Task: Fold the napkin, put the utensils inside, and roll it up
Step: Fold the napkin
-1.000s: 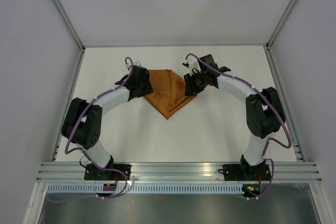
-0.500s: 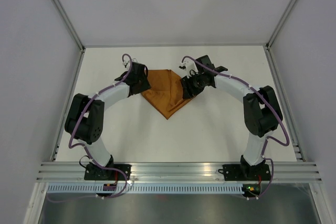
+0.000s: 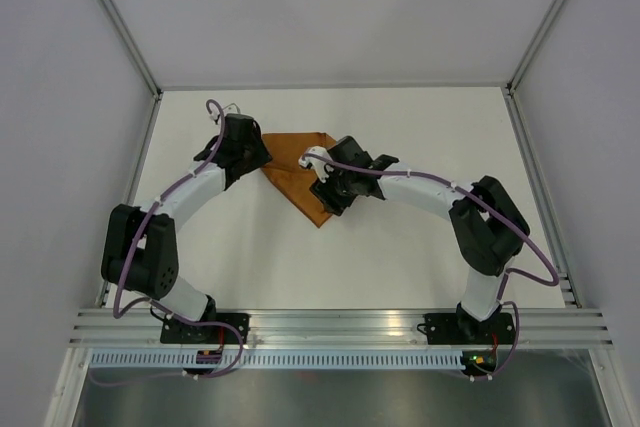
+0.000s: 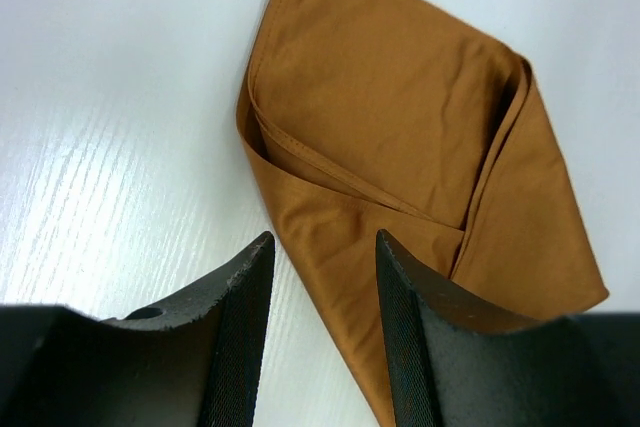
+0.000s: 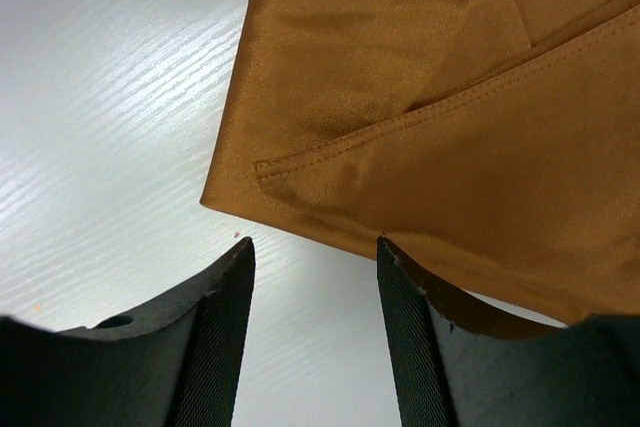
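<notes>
The rust-orange napkin (image 3: 296, 159) lies folded into a pointed, layered shape on the white table, its tip toward the arms. In the left wrist view, the napkin (image 4: 400, 117) shows two flaps overlapping. My left gripper (image 3: 260, 161) is open at the napkin's left edge, and that edge runs between its fingers (image 4: 320, 337). My right gripper (image 3: 322, 197) is open and empty low over the napkin's near right side. In the right wrist view it (image 5: 315, 337) hovers over bare table just off a folded corner of the napkin (image 5: 450, 97). No utensils are in view.
The white table (image 3: 420, 247) is walled by grey panels at the left, back and right. An aluminium rail (image 3: 340, 327) with both arm bases runs along the near edge. Purple cables loop along both arms.
My right arm has swung left across the napkin, whose right corner now lies hidden under it, so the cloth looks narrower. My left gripper has moved left to the napkin's left edge.
</notes>
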Controlling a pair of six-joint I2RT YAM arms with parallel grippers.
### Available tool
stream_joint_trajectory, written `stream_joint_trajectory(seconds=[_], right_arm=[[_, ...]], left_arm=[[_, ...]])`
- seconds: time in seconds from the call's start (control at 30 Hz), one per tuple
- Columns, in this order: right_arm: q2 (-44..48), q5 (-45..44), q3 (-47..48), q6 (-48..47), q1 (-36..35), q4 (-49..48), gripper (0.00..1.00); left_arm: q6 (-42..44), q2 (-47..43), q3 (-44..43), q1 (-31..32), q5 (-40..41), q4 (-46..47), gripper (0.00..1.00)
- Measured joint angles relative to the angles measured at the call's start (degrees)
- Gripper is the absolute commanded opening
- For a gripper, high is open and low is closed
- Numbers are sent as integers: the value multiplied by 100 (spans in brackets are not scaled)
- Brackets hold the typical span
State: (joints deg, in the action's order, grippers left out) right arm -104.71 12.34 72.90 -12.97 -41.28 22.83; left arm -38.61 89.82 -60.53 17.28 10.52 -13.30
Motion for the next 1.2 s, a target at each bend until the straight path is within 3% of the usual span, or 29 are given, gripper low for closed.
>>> stream_joint_trajectory(seconds=[0.33,0.7,0.8,1.0,1.2], right_arm=[[-26,-990,-63,-348,-833,-413,61],[-380,-1703,-66,-442,-935,-616,54],[-490,-1792,-66,-472,-935,-634,46],[-518,-1952,-66,-520,-935,-728,20],[-527,-1915,317,-435,-680,-494,9]], left_arm=[[2,-214,2,-50,-136,-9,51],[2,-214,59,-120,-256,-9,51],[2,-214,63,-120,-313,-7,51],[2,-214,96,-136,-330,9,51],[2,-214,116,-153,-365,17,50]])
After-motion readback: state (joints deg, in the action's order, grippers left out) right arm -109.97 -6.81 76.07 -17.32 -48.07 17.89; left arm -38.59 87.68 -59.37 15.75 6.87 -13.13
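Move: The napkin's flap tip, the loose hemmed corner already folded over, lies about 2 cm to the left of my open right hand, level with it fore and aft and 3 cm below. The napkin's near corner is some 3 cm back and 4 cm left; its right corner is roughly 9 cm ahead and 6 cm right. From my left hand, the flap tip is about 10 cm back, 14 cm right and 9 cm down. I carry my right hand about 3 cm left and slightly back over the flap tip, wrist turning some 20 degrees so the fingers swing from leftward to more forward. Then I sink about 3 cm onto the cloth, edging back right, close the fingers to pinch the hemmed tip, and pull it forward and up, away from the near corner. ##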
